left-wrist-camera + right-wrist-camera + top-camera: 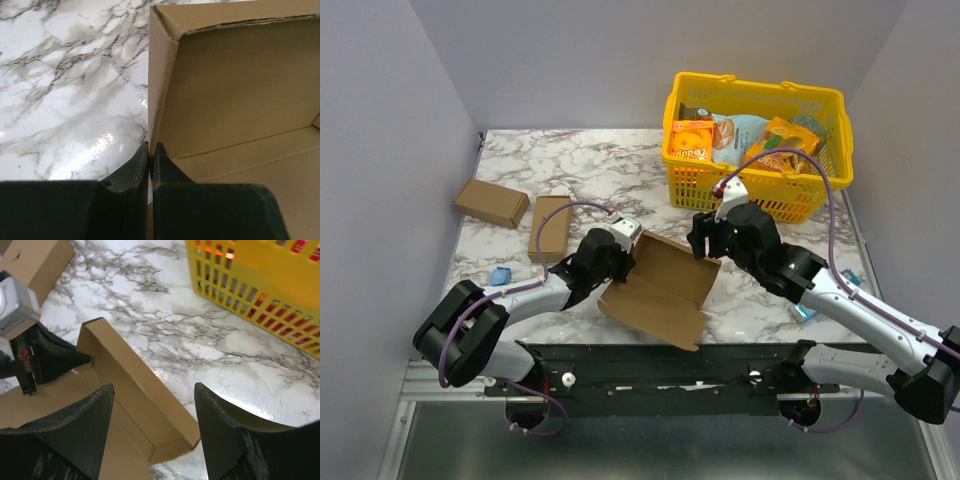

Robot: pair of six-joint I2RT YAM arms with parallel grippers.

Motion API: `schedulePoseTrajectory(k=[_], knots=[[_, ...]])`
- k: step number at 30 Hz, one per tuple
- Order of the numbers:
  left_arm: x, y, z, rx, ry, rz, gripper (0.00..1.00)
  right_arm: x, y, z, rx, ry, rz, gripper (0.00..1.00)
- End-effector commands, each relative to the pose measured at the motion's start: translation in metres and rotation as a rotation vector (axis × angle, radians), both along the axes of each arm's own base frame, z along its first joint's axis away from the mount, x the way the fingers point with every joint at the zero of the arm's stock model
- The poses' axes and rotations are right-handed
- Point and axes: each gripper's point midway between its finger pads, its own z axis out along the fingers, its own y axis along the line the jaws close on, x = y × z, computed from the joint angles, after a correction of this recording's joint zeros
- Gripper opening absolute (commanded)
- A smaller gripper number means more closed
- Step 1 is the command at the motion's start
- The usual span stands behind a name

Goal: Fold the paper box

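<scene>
The paper box (660,290) is a brown cardboard piece lying open and part-folded on the marble table between the two arms. Its walls stand up along the left and far sides. My left gripper (623,262) is shut on the box's left side wall (162,90), which is pinched between its two fingertips (150,148). My right gripper (152,390) stands open above the far right corner of the box (120,365), with one finger over the inside and the other over the table. Nothing is held in it. The left gripper (55,357) shows at the box's other corner.
A yellow plastic basket (750,195) with several packets stands at the back right, close behind the right gripper. Two small brown boxes (492,202) (550,227) lie at the left. Small blue items lie by each arm (500,276) (803,312).
</scene>
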Motion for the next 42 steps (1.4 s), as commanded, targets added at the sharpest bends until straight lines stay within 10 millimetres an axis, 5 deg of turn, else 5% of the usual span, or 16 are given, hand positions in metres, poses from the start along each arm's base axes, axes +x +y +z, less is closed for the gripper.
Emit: schedulePoseTrajectory(k=[1, 17, 26, 29, 33, 39, 42], knots=[[-0.007, -0.021, 0.011, -0.052, -0.005, -0.126, 0.00, -0.019, 0.018, -0.033, -0.143, 0.099, 0.222, 0.73], [-0.007, -0.024, 0.005, -0.046, 0.030, -0.136, 0.00, -0.010, 0.021, -0.081, -0.337, 0.143, 0.174, 0.62], [-0.008, -0.028, 0.009, -0.069, 0.035, -0.136, 0.00, -0.002, 0.010, -0.096, -0.417, 0.158, 0.085, 0.35], [-0.009, -0.032, 0.020, -0.107, 0.021, -0.149, 0.14, -0.003, 0.008, -0.104, -0.421, 0.182, 0.059, 0.19], [-0.009, -0.036, 0.035, -0.142, 0.007, -0.151, 0.67, -0.004, 0.007, -0.113, -0.401, 0.211, 0.020, 0.14], [0.014, -0.027, 0.103, -0.181, -0.133, -0.054, 0.96, -0.011, -0.002, -0.139, -0.382, 0.289, -0.082, 0.12], [0.029, -0.017, 0.138, -0.209, -0.189, 0.030, 0.99, -0.013, -0.003, -0.150, -0.362, 0.327, -0.134, 0.12]])
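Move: The right hand hangs open over the paper box: the middle of the box's far wall is some 13 cm below it, 6 cm ahead and 4 cm to its left. The box's near panel, towards the robot, lies roughly 8 cm back, 10 cm left and 20 cm below, and the yellow basket 27 cm ahead and 12 cm right. The left hand still pinches the box's left side wall; from it the far wall's middle is about 13 cm right, 6 cm ahead and slightly higher. Bring the right gripper down about 13 cm onto the far wall, swinging a little left at first, rolling its left side down some 20 degrees and dipping the fingers, then shut them on the wall's edge. Keep the left pinch meanwhile, easing back and right a couple of centimetres; once the right fingers are nearly shut, open wide, let go and lift about 8 cm. ##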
